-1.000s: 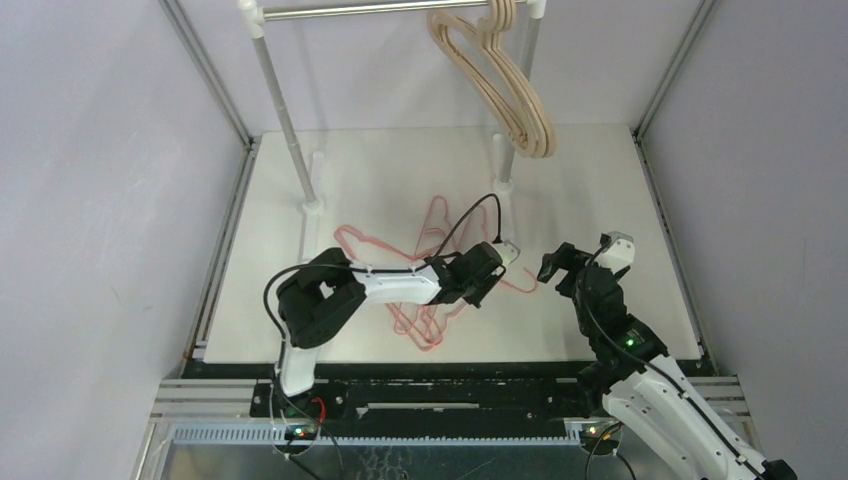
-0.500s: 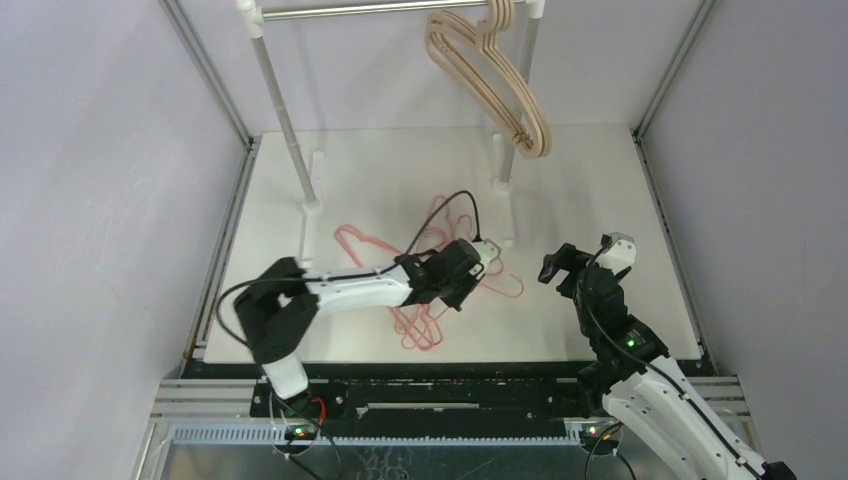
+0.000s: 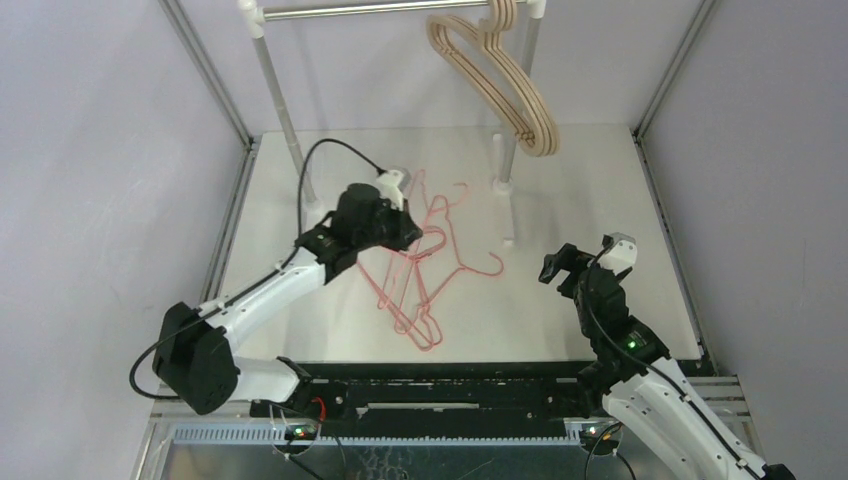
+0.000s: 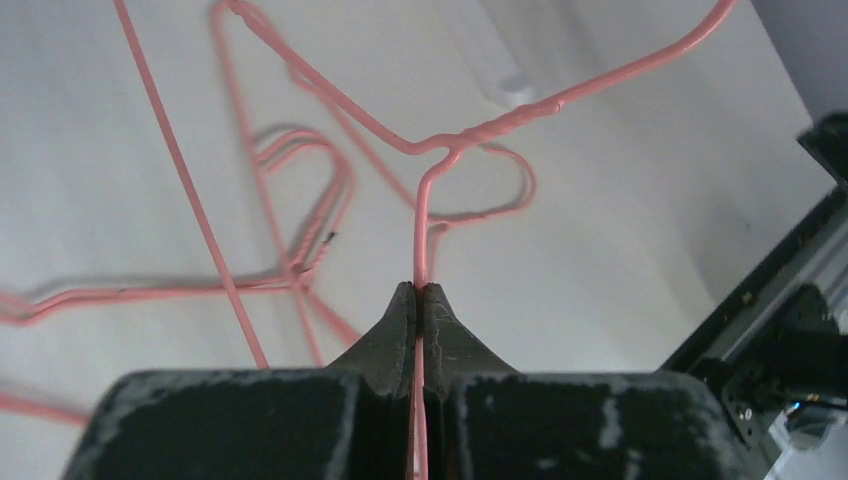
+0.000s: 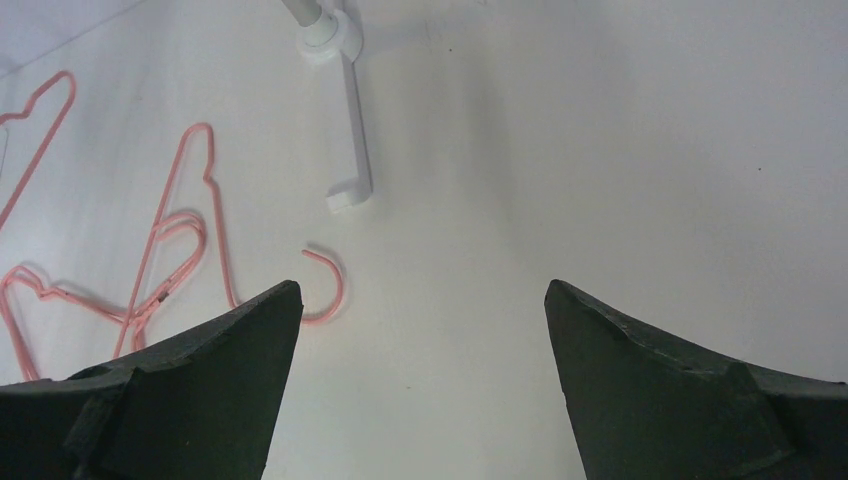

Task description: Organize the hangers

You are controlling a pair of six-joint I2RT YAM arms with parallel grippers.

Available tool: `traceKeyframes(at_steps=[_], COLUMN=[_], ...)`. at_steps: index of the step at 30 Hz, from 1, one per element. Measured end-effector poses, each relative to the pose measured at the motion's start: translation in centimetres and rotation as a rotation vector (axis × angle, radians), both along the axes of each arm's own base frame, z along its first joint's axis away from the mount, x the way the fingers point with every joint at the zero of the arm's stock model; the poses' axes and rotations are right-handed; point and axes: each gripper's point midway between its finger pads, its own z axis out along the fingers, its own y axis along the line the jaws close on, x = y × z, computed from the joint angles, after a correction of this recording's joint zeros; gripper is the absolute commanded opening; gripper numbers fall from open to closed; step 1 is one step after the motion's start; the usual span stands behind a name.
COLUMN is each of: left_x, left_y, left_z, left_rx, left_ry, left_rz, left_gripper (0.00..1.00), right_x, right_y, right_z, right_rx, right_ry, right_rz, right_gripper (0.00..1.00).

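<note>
Several thin pink wire hangers (image 3: pixel 420 320) lie tangled on the white table (image 3: pixel 600 180). My left gripper (image 3: pixel 405 232) is over their back-left part. In the left wrist view it (image 4: pixel 420 290) is shut on the straight wire of one pink hanger (image 4: pixel 455 145), just below the twisted neck and hook. Beige wooden hangers (image 3: pixel 505 85) hang at the right end of the silver rail (image 3: pixel 370 10). To the right of the pile my right gripper (image 3: pixel 572 262) is open and holds nothing. Its view shows one pink hook (image 5: pixel 325 285) ahead of the left jaw.
The rail's two uprights stand on white feet (image 3: pixel 312 208) (image 5: pixel 350 150) at the back of the table, close to the pile. Grey walls and metal frame posts close in both sides. Bare table surface (image 5: pixel 600 180) stretches to the right of the hangers.
My left arm has stretched out and swung from the middle right of the pile to its back left, pulling the gripped pink hanger along. The right arm has not moved.
</note>
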Motion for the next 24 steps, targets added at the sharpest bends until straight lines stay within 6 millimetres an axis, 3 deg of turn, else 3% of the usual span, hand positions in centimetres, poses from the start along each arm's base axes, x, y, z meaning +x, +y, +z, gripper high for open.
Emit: traceKeyframes(at_steps=[4, 10, 15, 21, 24], left_x=[2.5, 4.1, 5.6, 7.8, 9.2], left_y=[3.7, 4.4, 4.4, 4.0, 3.7], left_z=[1.2, 6.5, 12.3, 21.5, 24.3], left_rx=[-0.079, -0.223, -0.356, -0.532, -0.596], left_ry=[0.009, -0.068, -0.156, -0.29, -0.333], left_rz=[0.131, 0.165, 0.177, 0.159, 0.155], left_gripper=[0.0, 0.0, 0.0, 0.0, 0.0], right_x=[0.0, -0.1, 0.0, 0.2, 0.2], right_y=[0.0, 0.0, 0.2, 0.3, 0.4], right_z=[0.1, -0.1, -0.6, -0.8, -0.7], right_rx=[0.002, 0.003, -0.002, -0.005, -0.003], right_ry=[-0.003, 0.005, 0.024, 0.031, 0.027], right_rz=[0.0, 0.002, 0.005, 0.008, 0.008], right_gripper=[1.0, 1.0, 1.0, 1.0, 1.0])
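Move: The left hand already holds a pink hanger clear of the table; the bare stretch of rail it is bound for lies about 20 cm ahead and 33 cm above, with no real sideways offset. On that rail the bunched wooden hangers hang some 18 cm ahead, 16 cm to the right and 24 cm up, while the remaining pink hangers lie about 18 cm below and 5 cm back, 1 cm right. From the idle right hand the bare rail stretch is roughly 26 cm ahead, 28 cm left and 37 cm up. First forward and left by about 5 cm, then steeply up with some more reach forward, the left hand carries the pink hanger towards the bare stretch of rail, climbing about 25 cm in all. The wrist rolls some 35 degrees, left side sinking, while the fingertips tilt up towards level; the shut fingers keep their pinch on the hanger's wire. ##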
